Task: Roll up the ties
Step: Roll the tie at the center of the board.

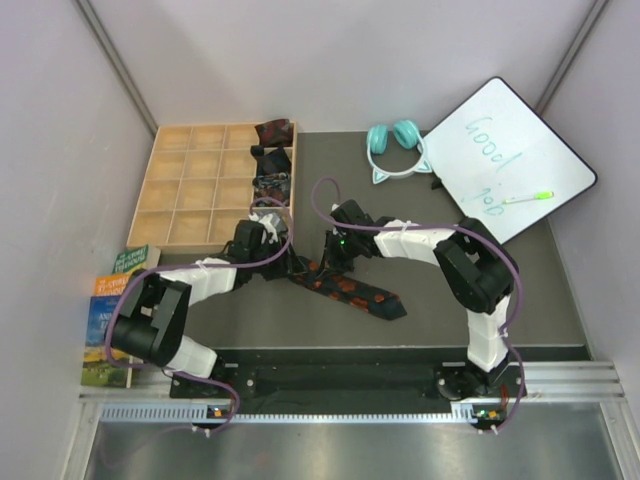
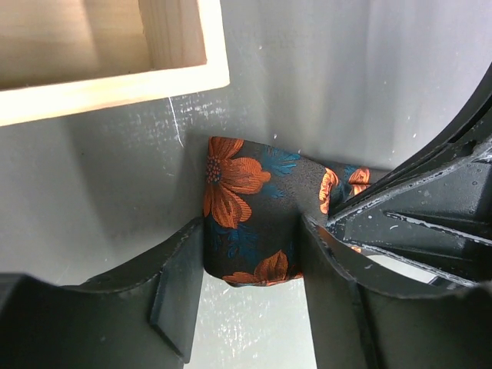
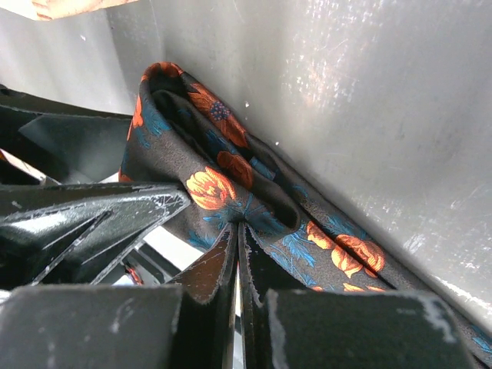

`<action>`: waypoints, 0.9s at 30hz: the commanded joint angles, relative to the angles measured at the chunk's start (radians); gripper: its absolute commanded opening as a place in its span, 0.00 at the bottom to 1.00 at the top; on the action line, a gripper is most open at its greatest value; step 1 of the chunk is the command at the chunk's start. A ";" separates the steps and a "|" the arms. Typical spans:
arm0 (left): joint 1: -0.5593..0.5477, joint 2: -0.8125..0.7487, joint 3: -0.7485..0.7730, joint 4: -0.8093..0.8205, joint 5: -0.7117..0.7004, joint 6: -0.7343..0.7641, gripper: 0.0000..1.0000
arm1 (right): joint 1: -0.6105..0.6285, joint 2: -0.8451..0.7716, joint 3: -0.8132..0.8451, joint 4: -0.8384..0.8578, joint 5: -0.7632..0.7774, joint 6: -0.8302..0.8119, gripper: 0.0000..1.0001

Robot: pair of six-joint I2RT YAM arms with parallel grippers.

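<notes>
A black tie with orange and blue flowers (image 1: 355, 290) lies on the dark table, its tail running to the near right. Its left end is folded into a small roll (image 2: 246, 192). My left gripper (image 2: 250, 238) clasps that roll across its width, one finger on each edge; it also shows in the top view (image 1: 278, 262). My right gripper (image 3: 239, 231) has its fingers pressed together on a fold of the same tie (image 3: 223, 173), right beside the left one (image 1: 331, 260). Three rolled ties (image 1: 273, 158) sit in the tray's right column.
A wooden compartment tray (image 1: 143, 185) stands at the back left; its corner (image 2: 115, 84) is just beyond the roll. Teal cat-ear headphones (image 1: 395, 140) and a whiteboard (image 1: 510, 160) with a green marker (image 1: 528, 198) lie at the back right. Books (image 1: 112, 300) are stacked at the left edge.
</notes>
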 commanded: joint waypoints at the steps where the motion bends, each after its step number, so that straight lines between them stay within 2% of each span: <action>1: -0.001 0.020 -0.041 0.089 0.049 -0.014 0.53 | 0.012 0.045 -0.026 -0.013 0.040 -0.022 0.00; 7: -0.002 -0.046 -0.099 0.095 0.054 -0.026 0.42 | 0.012 0.057 -0.023 -0.016 0.043 -0.021 0.00; 11: -0.007 -0.101 -0.111 0.061 0.045 -0.029 0.26 | 0.012 0.060 -0.015 -0.023 0.045 -0.022 0.00; 13: -0.028 -0.132 -0.096 0.023 0.020 -0.025 0.24 | 0.012 0.057 -0.006 -0.036 0.047 -0.022 0.00; 16: -0.085 -0.196 -0.058 -0.063 -0.085 -0.006 0.24 | 0.011 0.046 0.014 -0.068 0.054 -0.031 0.00; 18: -0.120 -0.224 -0.018 -0.164 -0.208 0.001 0.23 | 0.011 0.031 0.034 -0.085 0.062 -0.039 0.00; 23: -0.242 -0.204 0.048 -0.290 -0.437 0.000 0.19 | -0.009 -0.038 0.043 -0.149 0.074 -0.063 0.02; 27: -0.309 -0.167 0.111 -0.370 -0.587 -0.014 0.17 | -0.026 -0.158 -0.045 -0.174 0.127 -0.073 0.07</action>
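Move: The rolled end of the flowered tie already lies between the left hand's open fingers, within about 1 cm of straight below; from the closed right fingertips it is about 5 cm to the left, level ahead. From the left hand, the wooden tray's nearest corner is some 5 cm ahead and 1 cm left, the gray rolled tie about 10 cm ahead and 6 cm left. The flowered tie's flat far end lies roughly 24 cm right and 8 cm back. Left fingers pinch the roll, then draw back and up about 3 cm; closed right fingers shift rightward. ##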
